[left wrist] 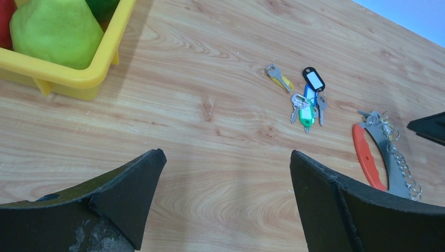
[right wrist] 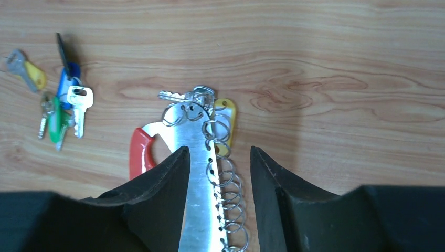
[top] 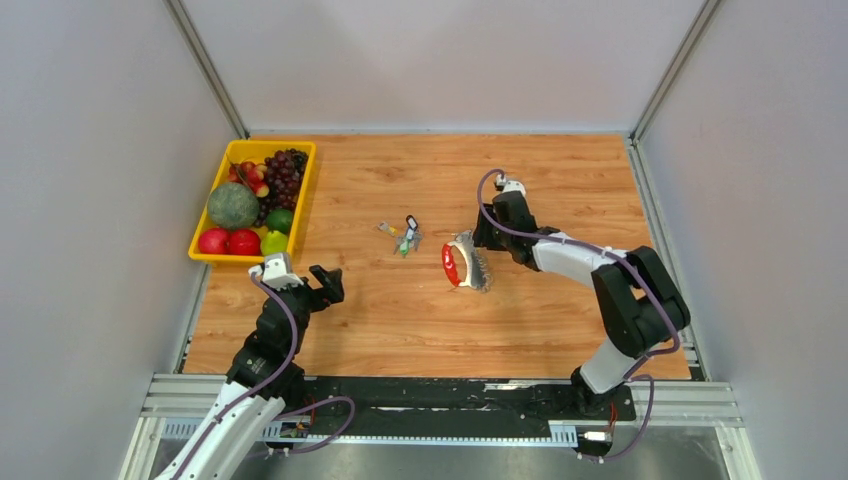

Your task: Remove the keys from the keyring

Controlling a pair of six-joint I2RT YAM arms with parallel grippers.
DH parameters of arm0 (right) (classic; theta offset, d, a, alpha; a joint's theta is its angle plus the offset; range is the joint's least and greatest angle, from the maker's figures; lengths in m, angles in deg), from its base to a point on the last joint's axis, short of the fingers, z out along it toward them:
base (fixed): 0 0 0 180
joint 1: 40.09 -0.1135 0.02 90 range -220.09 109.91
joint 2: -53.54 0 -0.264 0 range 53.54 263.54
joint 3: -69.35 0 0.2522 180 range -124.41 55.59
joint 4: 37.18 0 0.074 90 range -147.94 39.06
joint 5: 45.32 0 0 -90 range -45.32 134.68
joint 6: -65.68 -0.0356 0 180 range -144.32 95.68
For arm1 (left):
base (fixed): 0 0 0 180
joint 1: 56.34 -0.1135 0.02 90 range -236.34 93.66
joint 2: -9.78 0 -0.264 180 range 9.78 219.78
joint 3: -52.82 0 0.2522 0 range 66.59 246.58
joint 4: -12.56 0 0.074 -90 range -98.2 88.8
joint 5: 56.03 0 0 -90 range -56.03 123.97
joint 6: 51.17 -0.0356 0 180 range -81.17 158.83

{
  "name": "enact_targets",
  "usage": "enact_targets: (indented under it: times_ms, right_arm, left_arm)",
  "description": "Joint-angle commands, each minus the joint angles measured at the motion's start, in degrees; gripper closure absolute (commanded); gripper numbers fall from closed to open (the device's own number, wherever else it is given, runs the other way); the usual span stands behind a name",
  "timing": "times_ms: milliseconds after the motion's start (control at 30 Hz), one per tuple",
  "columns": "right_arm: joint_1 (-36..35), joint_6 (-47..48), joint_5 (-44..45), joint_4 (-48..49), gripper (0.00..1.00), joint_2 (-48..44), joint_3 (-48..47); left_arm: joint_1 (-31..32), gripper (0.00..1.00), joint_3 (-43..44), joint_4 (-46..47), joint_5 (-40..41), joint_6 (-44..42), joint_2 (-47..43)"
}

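Note:
The keyring (right wrist: 139,152) is a red oval loop with a shiny metal strip (right wrist: 191,139) edged by a row of wire rings. At the strip's far end hang the keys (right wrist: 176,96), a small silver one and a yellow-headed one (right wrist: 226,113). My right gripper (right wrist: 219,149) is low over it, its jaws partly apart and above the strip and rings. One finger (right wrist: 168,173) is above the strip and the other stands off the rings. From above, the keyring (top: 452,265) lies mid-table beside the right gripper (top: 476,246). My left gripper (left wrist: 225,153) hangs wide open over bare wood at the near left.
A loose cluster of keys (left wrist: 307,102) with green, blue, black and yellow tags lies left of the keyring, also visible from above as the cluster (top: 405,235). A yellow tray (top: 305,195) of fruit stands at the far left. White walls enclose the table on three sides.

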State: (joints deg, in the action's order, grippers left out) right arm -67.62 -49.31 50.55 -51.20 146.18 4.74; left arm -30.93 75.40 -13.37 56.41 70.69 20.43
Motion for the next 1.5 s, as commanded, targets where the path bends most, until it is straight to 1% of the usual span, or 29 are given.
enact_targets:
  times_ms: [0, 133, 233, 267, 333, 400, 467, 500, 633, 733, 833, 933, 1033, 1100, 1200, 1367, 1467]
  right_arm:
    - [0.84, 1.97, -2.72, 1.88, 0.53, 3.94, -2.16]
    - [0.89, 1.89, -4.15, 4.86, 0.53, 5.50, -0.61]
    - [0.88, 1.88, -4.92, 6.41, 0.59, 7.29, -0.16]
    - [0.85, 1.88, -6.86, 6.78, 0.62, 7.96, -0.20]
    - [0.90, 2.31, -8.72, 6.93, 0.72, 9.03, -0.72]
    - [0.81, 2.99, -9.24, 6.93, 0.88, 8.98, -0.64]
    - [0.80, 3.58, -8.56, 7.29, 0.99, 7.38, 0.05]
    - [0.76, 4.12, -8.81, 7.47, 1.00, 6.28, 0.36]
    - [-0.47, 7.50, -10.74, 12.14, 1.00, -2.22, 4.77]
    - [-1.12, 9.69, -14.40, 17.20, 1.00, -8.79, 8.74]
    - [-1.22, 9.91, -20.02, 19.60, 1.00, -13.46, 10.79]
    - [-1.32, 9.54, -25.09, 17.96, 1.00, -15.41, 9.76]
    - [-1.74, 8.42, -28.92, 16.05, 1.00, -16.63, 8.50]
    - [-2.27, 7.41, -30.46, 14.97, 1.00, -17.58, 8.11]
    - [-2.83, 5.06, -30.97, 12.99, 1.00, -19.11, 7.57]
    - [-4.54, 1.33, -30.59, 10.19, 1.00, -21.32, 6.26]
    - [-7.46, 0.66, -27.17, 8.40, 1.00, -22.77, 5.04]
  left_arm:
    - [0.08, 0.00, -0.23, 1.85, -0.84, -0.08, -0.29]
    - [0.07, 0.00, -0.34, 2.24, -1.07, -0.24, -0.04]
    - [0.03, 0.00, -0.31, 2.45, -1.20, -0.40, 0.10]
    - [0.05, 0.00, -0.43, 2.64, -1.35, -0.50, 0.14]
    - [0.06, 0.00, -0.59, 2.96, -1.57, -0.55, 0.20]
    - [0.00, 0.00, -0.64, 3.28, -1.96, -0.70, 0.28]
    - [0.06, 0.00, -0.66, 3.74, -2.85, -1.07, 0.62]
    - [0.01, 0.00, -0.69, 4.34, -4.05, -1.55, 0.70]
    - [0.06, 0.00, -0.51, 6.72, -7.33, -2.60, 2.34]
    - [0.02, 0.00, -0.07, 9.25, -8.84, -1.72, 4.94]
    - [0.03, 0.00, 0.66, 15.71, -13.62, -0.14, 9.37]
    - [0.05, 0.00, 2.31, 22.04, -18.53, -0.35, 15.06]
    - [0.13, 0.00, 4.57, 28.54, -24.28, -2.30, 24.05]
    - [0.31, 0.01, 6.22, 31.90, -26.40, -2.59, 28.99]
    - [1.80, 0.00, 7.86, 37.25, -26.48, -4.20, 33.94]
    - [8.00, 0.00, 8.87, 48.57, -27.17, -10.38, 40.27]
    - [10.87, 0.01, 9.52, 53.61, -28.12, -12.81, 43.77]
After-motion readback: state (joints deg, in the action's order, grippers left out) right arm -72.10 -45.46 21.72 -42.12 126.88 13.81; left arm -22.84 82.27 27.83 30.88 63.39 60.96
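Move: The keyring's middle lies about 5 cm back, 3 cm left and 5 cm below the right hand; its ringed far end is nearly under the open fingers, some 2 cm left and 4 cm down. The bunch of loose keys lies about 17 cm left and 2 cm ahead of that hand, with the yellow-tagged key roughly 21 cm left and 5 cm ahead, both on the table. From the left hand the keyring is some 12 cm ahead, 30 cm right and 11 cm below. The right hand sinks about 4 cm onto the keyring's far end, drifting slightly left, shuts its half-open fingers on a ring there, then carries the keyring up some 14 cm while drawing back and left, the wrist turning about 30 degrees counter-clockwise with its left side rising. The left hand, wide open and touching nothing, swings right towards the keyring, slowly then faster, about 15 cm, rising late and turning some 35 degrees clockwise. ##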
